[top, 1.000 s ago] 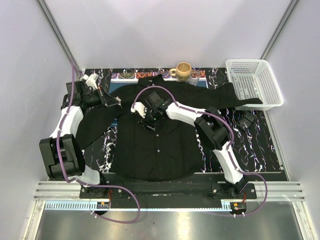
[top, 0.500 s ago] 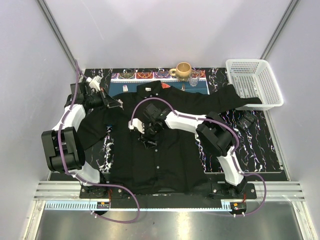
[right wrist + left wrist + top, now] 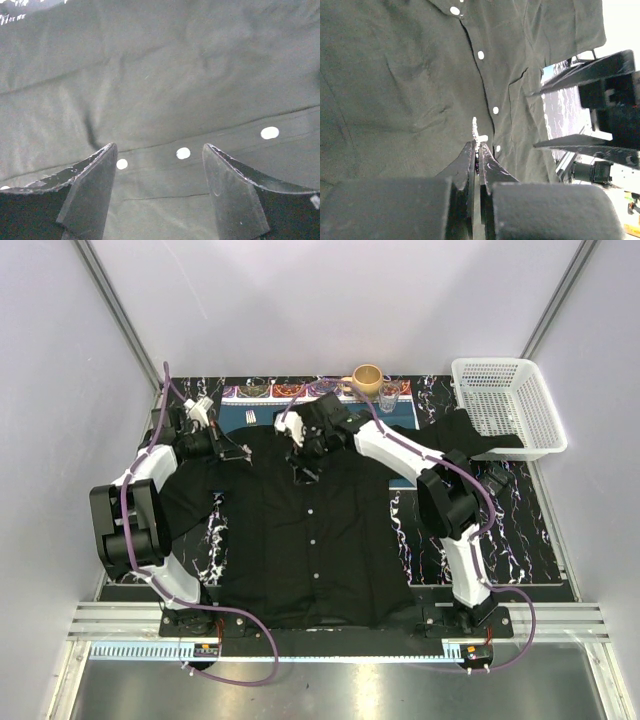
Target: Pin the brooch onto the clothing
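Note:
The clothing (image 3: 300,560), a black button-up shirt with white buttons, lies spread flat on the table. My left gripper (image 3: 240,452) hovers by the shirt's right shoulder. It is shut on the brooch (image 3: 475,131), a tiny whitish piece sticking out of its fingertips (image 3: 470,150), just above the fabric (image 3: 395,75) near the button row. My right gripper (image 3: 303,462) is over the upper placket below the collar. Its jaws stand open above the cloth (image 3: 175,65), with two buttons between them and nothing held.
A white basket (image 3: 508,405) stands at the back right with a sleeve draped on its edge. A tan mug (image 3: 366,380), a glass (image 3: 389,395) and a mat's patterned border line the back edge. A small dark object (image 3: 495,480) lies to the right of the shirt.
The right gripper moved from the chest up toward the collar and opened, letting the fabric go. The shirt now lies flatter and longer. The left gripper came down a little.

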Tool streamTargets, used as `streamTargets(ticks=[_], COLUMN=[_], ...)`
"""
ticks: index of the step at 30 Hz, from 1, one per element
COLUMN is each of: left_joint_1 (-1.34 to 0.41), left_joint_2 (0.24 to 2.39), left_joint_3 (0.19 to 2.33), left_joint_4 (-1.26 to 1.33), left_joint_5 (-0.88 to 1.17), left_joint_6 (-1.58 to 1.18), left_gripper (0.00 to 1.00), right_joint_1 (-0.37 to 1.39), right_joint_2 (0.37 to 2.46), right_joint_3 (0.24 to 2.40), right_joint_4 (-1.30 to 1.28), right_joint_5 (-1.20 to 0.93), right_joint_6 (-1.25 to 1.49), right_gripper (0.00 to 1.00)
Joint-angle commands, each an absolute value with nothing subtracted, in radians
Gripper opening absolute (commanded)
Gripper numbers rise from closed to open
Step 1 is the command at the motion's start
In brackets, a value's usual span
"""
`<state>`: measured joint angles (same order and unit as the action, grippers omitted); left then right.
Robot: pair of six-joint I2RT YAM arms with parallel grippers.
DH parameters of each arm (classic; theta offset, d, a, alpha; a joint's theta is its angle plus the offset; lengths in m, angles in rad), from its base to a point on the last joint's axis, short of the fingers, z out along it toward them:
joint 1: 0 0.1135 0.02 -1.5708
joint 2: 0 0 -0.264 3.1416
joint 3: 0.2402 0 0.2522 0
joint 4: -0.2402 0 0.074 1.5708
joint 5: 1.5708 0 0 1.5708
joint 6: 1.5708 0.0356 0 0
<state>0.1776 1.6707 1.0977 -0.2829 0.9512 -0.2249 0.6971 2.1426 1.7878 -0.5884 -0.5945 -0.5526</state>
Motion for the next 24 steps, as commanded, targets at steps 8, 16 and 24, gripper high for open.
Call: streamTargets(ticks=[8, 16, 24], left_joint_1=[0.175, 0.187, 0.192], left_joint_2=[1.677, 1.732, 1.761], left_joint_3=[1.193, 1.19, 1.207], left_joint_4=[-0.336, -0.414, -0.351], left_joint_5=[1.025, 1.137, 1.106], left_joint_6=[-0.132, -0.057, -0.087], left_gripper=[0.0, 0.0, 0.0], right_joint_1=[0.675, 0.676, 0.678], right_joint_2=[2.345, 2.473, 2.43], right_joint_3=[2.031, 2.164, 2.048], right_joint_4=[-0.402, -0.334, -0.337], right_joint_5=[-0.672, -0.702, -0.778], right_joint_6=[-0.63, -0.696, -0.916], right_gripper=[0.81, 0.81, 0.77])
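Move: The wide-open right hand is heading for the black shirt's chest cloth, roughly 8 cm ahead, 8 cm left and 8 cm below it. The nearest placket button is almost beneath it, about 1 cm ahead, 2 cm left and 8 cm down; the collar lies some 16 cm ahead and 2 cm left. The brooch, in the left fingers, is about 4 cm ahead, 14 cm left and 4 cm higher. From the left hand, the chest cloth is about 4 cm ahead, 6 cm right and 12 cm below. The right hand, fingers still wide open, swings up and over the placket in an arc, about 8 cm forward and 6.5 cm left, first rising nearly 4 cm and then sinking about 8 to come low over the chest cloth near the brooch, its fingers levelling slightly and turning about 10 degrees counter-clockwise. The left hand keeps the brooch pinched and stays close by, bobbing up some 2 cm and back down while turning slightly clockwise. ##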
